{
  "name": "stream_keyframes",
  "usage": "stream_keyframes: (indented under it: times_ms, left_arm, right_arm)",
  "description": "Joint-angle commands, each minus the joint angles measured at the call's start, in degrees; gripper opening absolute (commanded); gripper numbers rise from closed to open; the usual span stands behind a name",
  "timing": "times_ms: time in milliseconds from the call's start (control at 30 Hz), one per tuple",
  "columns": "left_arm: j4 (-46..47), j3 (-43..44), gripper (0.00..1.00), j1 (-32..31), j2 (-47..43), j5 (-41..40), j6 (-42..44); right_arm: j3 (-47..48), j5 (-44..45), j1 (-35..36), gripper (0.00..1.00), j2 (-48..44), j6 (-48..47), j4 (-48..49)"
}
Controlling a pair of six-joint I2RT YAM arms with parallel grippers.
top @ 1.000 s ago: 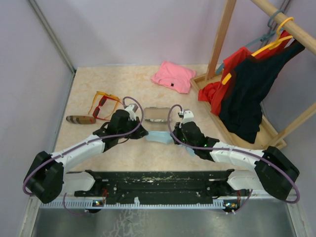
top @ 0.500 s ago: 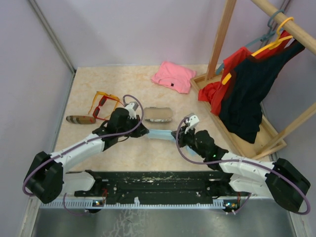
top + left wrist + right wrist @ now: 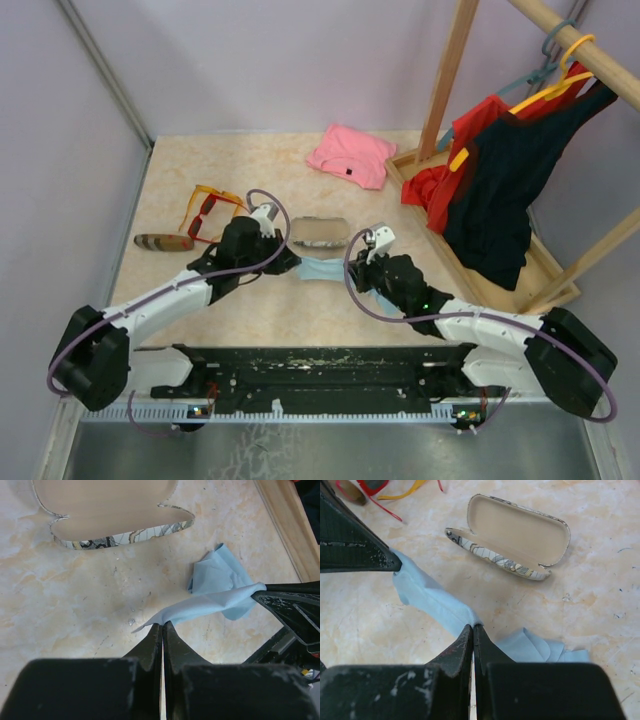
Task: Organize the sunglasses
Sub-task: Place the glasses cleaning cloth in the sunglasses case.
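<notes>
The sunglasses (image 3: 210,212) lie at the far left, an orange-amber pair and a red pair side by side; the right wrist view catches only their edge (image 3: 370,486). A light blue cloth (image 3: 322,270) (image 3: 210,605) (image 3: 430,597) hangs stretched between both grippers. My left gripper (image 3: 291,266) (image 3: 163,625) is shut on one corner, and its fingers (image 3: 365,555) also appear in the right wrist view. My right gripper (image 3: 356,278) (image 3: 473,626) is shut on the other end. An open grey-patterned case (image 3: 320,232) (image 3: 110,510) (image 3: 520,535) lies just beyond the cloth, empty.
Another light blue cloth (image 3: 217,572) (image 3: 540,647) lies crumpled on the table under the right arm. A closed brown case (image 3: 163,242) sits near the sunglasses. A pink garment (image 3: 350,155) lies at the back, and a wooden rack with hanging clothes (image 3: 500,170) fills the right side.
My right arm rose a little, still holding the cloth. The cloth now spans between the two grippers above the table. The left arm hardly moved.
</notes>
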Motion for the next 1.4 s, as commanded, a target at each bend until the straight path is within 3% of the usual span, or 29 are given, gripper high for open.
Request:
stream_keyframes:
  times_ms: [0, 267, 567, 867, 1367]
  left_arm:
    - [1.3, 4.3, 0.01, 0.5, 3.8, -3.0, 0.1]
    - [-0.7, 12.8, 0.01, 1.1, 10.5, -5.9, 1.6]
    - [-1.9, 17.7, 0.01, 3.0, 16.2, -9.8, 3.6]
    - [-2.1, 20.2, 0.01, 5.3, 21.7, -7.8, 4.6]
    - [-1.9, 23.8, 0.01, 8.6, 28.9, -2.8, 5.6]
  right_arm:
    - [7.4, 2.5, -2.1, 0.00, 3.8, 1.7, -3.8]
    - [18.5, -0.9, -6.8, 0.00, 11.4, 2.4, -12.0]
    - [24.5, -6.9, -13.0, 0.00, 18.7, 4.1, -13.9]
    - [30.8, -12.6, -15.6, 0.00, 25.9, 4.1, -16.6]
    - [37.9, -13.9, -16.9, 0.00, 34.3, 4.2, -19.9]
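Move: Some 14 cm ahead of the left hand, 7 cm to its right and 10 cm below lies the open sunglasses case; from the right hand it is about 14 cm ahead, 9 cm to the left and as far below. The second cloth lies roughly 7 cm to the right hand's right and 3 cm back, on the table. The red sunglasses are about 20 cm ahead and 26 cm left of the left hand. Carrying the light-blue cleaning cloth stretched between their shut fingers, both hands travel forward together about 12 cm to the open case, rising slightly at first, then sinking to end some 3 cm lower than they began. The right wrist tips down nearly 20 degrees; the left rolls and turns counter-clockwise about 10 degrees. Neither lets go of its corner. ##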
